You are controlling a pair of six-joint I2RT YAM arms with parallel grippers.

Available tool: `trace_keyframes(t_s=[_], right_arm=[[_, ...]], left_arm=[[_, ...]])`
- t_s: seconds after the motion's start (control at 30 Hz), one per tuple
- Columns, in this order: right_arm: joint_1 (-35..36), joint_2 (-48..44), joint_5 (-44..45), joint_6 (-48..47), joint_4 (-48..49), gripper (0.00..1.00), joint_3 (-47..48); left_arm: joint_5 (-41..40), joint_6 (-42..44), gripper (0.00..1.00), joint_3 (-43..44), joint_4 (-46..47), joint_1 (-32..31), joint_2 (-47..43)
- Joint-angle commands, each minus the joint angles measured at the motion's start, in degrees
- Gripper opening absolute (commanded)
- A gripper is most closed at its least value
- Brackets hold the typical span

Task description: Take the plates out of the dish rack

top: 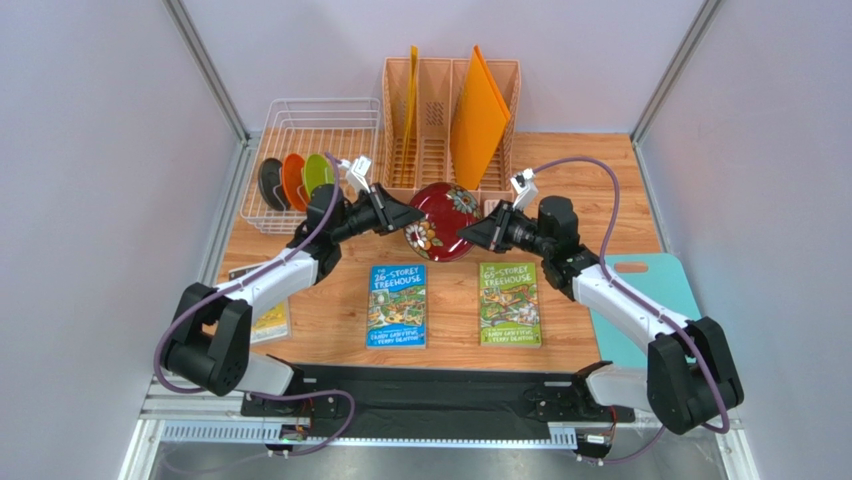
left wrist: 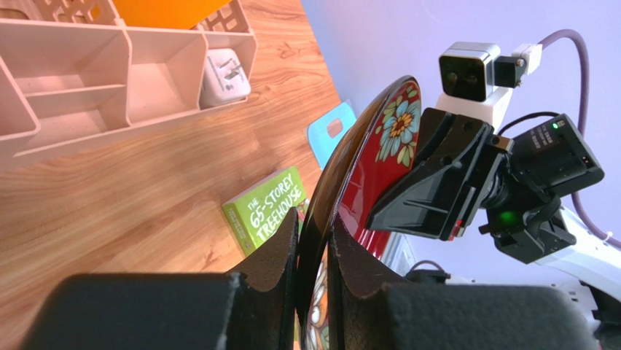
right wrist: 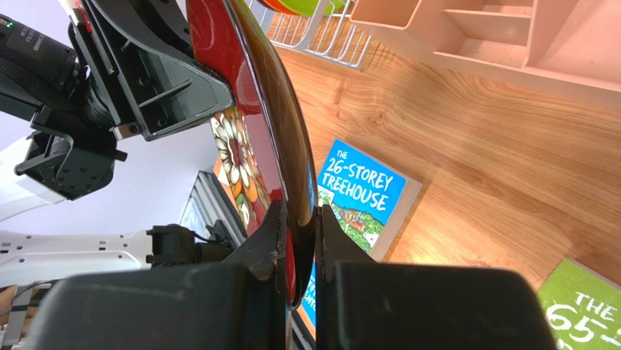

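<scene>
The dark red floral plate (top: 440, 220) hangs in the air over the table's middle, held by both grippers. My left gripper (top: 412, 218) is shut on its left rim; the left wrist view shows the plate (left wrist: 383, 146) edge-on between the jaws. My right gripper (top: 468, 236) is shut on its right rim; the right wrist view shows the plate (right wrist: 251, 109) clamped the same way. The black plate (top: 270, 185), the orange plate (top: 293, 180) and the lime green plate (top: 317, 175) stand upright in the white wire dish rack (top: 310, 120) at the back left.
A peach slotted organizer (top: 440, 150) with tall orange folders (top: 480, 115) stands behind the plate. A blue book (top: 397, 305) and a green book (top: 509, 304) lie below it. A teal board (top: 645, 300) lies at the right. Another book lies by the left arm.
</scene>
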Motion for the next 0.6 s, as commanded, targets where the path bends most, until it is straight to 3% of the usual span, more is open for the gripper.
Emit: trace_keyframes(t_s=[0.0,0.03,0.07,0.13,0.2,0.23,0.37,0.43,0.57], right_arm=[[1.65,-2.61,2.57,-4.31,2.53,0.00,-0.87],[1.57,-3.40,3.72,-4.76,1.74,0.00,-0.96],[1.39,-5.15,5.90,-5.80,-0.27,0.00,-0.96],[1.13,-7.09,9.42,-6.69,-3.44,0.00,-0.17],[0.51,-9.99,13.91,-8.27,-8.18,0.00,0.88],[-0.53,-11.13,17.58,-8.80,-9.85,0.00,1.32],[-5.28,-17.36,25.68,-10.30,-20.03,0.00,3.60],[-9.74,-19.13,30.33,-10.38,-24.09,0.00,5.79],[-20.56,-18.18,30.80,-9.25,-32.09,0.00,8.35]], left_arm=[[0.96,-2.36,0.00,0.18,5.29,-1.81,-0.22],[0.78,-2.01,0.08,0.09,5.20,-1.89,-0.05],[0.69,-1.83,0.22,-0.08,5.02,-1.81,-0.05],[-0.10,-0.17,0.58,0.09,2.92,-1.81,-0.13],[-1.50,2.37,0.75,0.18,0.64,-1.81,-0.75],[-1.94,3.60,0.99,0.18,-0.24,-1.81,-1.71],[-7.11,15.10,0.99,3.42,-14.43,-1.81,-6.19],[-15.62,22.93,1.00,5.18,-21.49,-1.81,-9.70],[-31.62,32.96,0.99,9.22,-34.76,-1.81,-13.93]])
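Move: The red plate is pinched by both hands, its middle about 5 cm right of and 1 cm back from the left hand, and about 4 cm left of and 2 cm ahead of the right. From the right hand, some 20 cm lower, the green 65-Storey book lies roughly 12 cm right and 9 back, the white charger 8 right and 12 ahead, and the teal board about 43 right and 12 back. The red plate passes over: the left fingers open wide and let go of its left side while the right fingers keep their pinch. The right hand then speeds off to the right, about 15 cm and slightly forward, turning some 30 degrees clockwise and tipping its fingertips down. The freed left hand dips, then draws back about 3 cm left towards the dish rack, fingertips tipping down. ##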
